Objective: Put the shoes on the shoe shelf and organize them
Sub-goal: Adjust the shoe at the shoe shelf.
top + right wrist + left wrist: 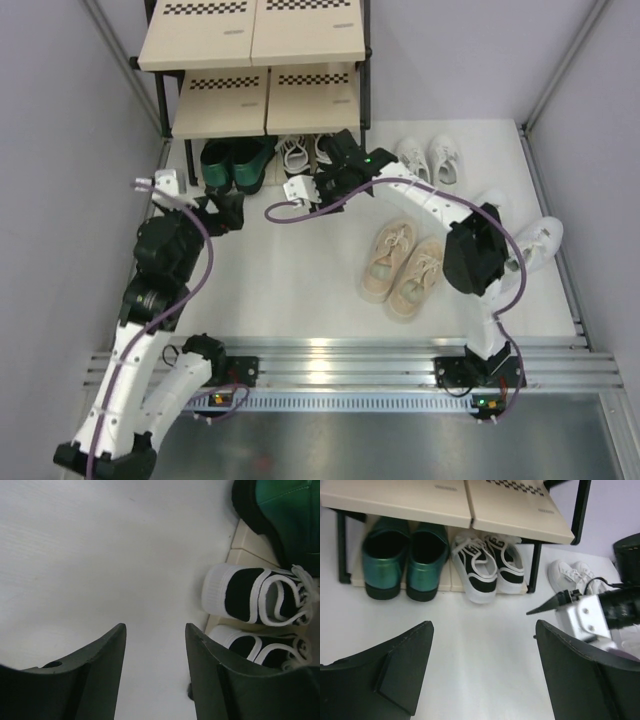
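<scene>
The shoe shelf (250,45) stands at the back left. On its lowest board sit the dark green shoes (235,165) (405,562) and, to their right, the black-and-white sneakers (305,155) (487,565) (250,595), heels outward. On the floor lie the small white sneakers (430,160), the beige sneakers (405,270) and the larger white sneakers (543,238), which my right arm partly hides. My left gripper (232,212) (484,625) is open over bare floor in front of the green shoes. In front of the black-and-white pair, my right gripper (318,188) (155,626) hangs open and empty.
Grey walls close in on both sides. The shelf's black post (535,565) stands right of the black-and-white pair. My right wrist's white camera block (587,617) and purple cable (300,215) sit close to my left gripper. A metal rail (330,355) runs along the near edge.
</scene>
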Robot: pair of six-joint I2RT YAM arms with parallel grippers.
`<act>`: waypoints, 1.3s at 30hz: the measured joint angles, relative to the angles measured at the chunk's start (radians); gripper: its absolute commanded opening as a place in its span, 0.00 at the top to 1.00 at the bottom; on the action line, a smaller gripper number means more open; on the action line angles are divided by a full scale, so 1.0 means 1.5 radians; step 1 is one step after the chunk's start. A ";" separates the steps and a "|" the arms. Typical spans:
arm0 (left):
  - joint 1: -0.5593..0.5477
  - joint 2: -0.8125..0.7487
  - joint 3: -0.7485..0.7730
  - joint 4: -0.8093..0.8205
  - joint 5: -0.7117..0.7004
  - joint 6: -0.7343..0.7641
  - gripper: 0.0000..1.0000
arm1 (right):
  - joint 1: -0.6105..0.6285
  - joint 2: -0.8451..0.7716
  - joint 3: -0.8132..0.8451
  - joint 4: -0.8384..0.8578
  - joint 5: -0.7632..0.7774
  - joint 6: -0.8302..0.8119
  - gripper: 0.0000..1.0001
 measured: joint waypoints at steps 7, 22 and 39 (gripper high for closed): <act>0.000 -0.197 -0.082 -0.081 -0.074 0.056 0.11 | 0.015 0.134 0.146 0.057 0.124 -0.023 0.35; 0.000 -0.274 -0.154 -0.145 -0.121 0.087 0.11 | 0.015 0.226 0.193 0.187 0.197 -0.057 0.20; 0.000 -0.291 -0.161 -0.146 -0.134 0.087 0.10 | 0.016 0.289 0.229 0.251 0.196 -0.048 0.20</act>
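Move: The heel of the left black-and-white shoe, jutting from the bottom shelf, lies about 14 cm ahead of the right hand, 8 cm to its left and 6 cm lower. The right black-and-white shoe's heel is some 15 cm ahead and level sideways, the nearer green shoe's heel about 15 cm ahead and 22 cm left, both equally low. From the left hand, the first heel is roughly 22 cm ahead, 10 cm right and 22 cm below. Open fingers come to straddle the heel of the left black-and-white shoe, one behind the sole, one at the shoe's opening; whether they touch can't be seen. The right hand gets there by reaching about 14 cm forward, 7 cm left and slightly down, quickly then easing, its fingers swinging forward some 25 degrees and opening wider. The left hand backs off about 10 cm, back, left and down. ##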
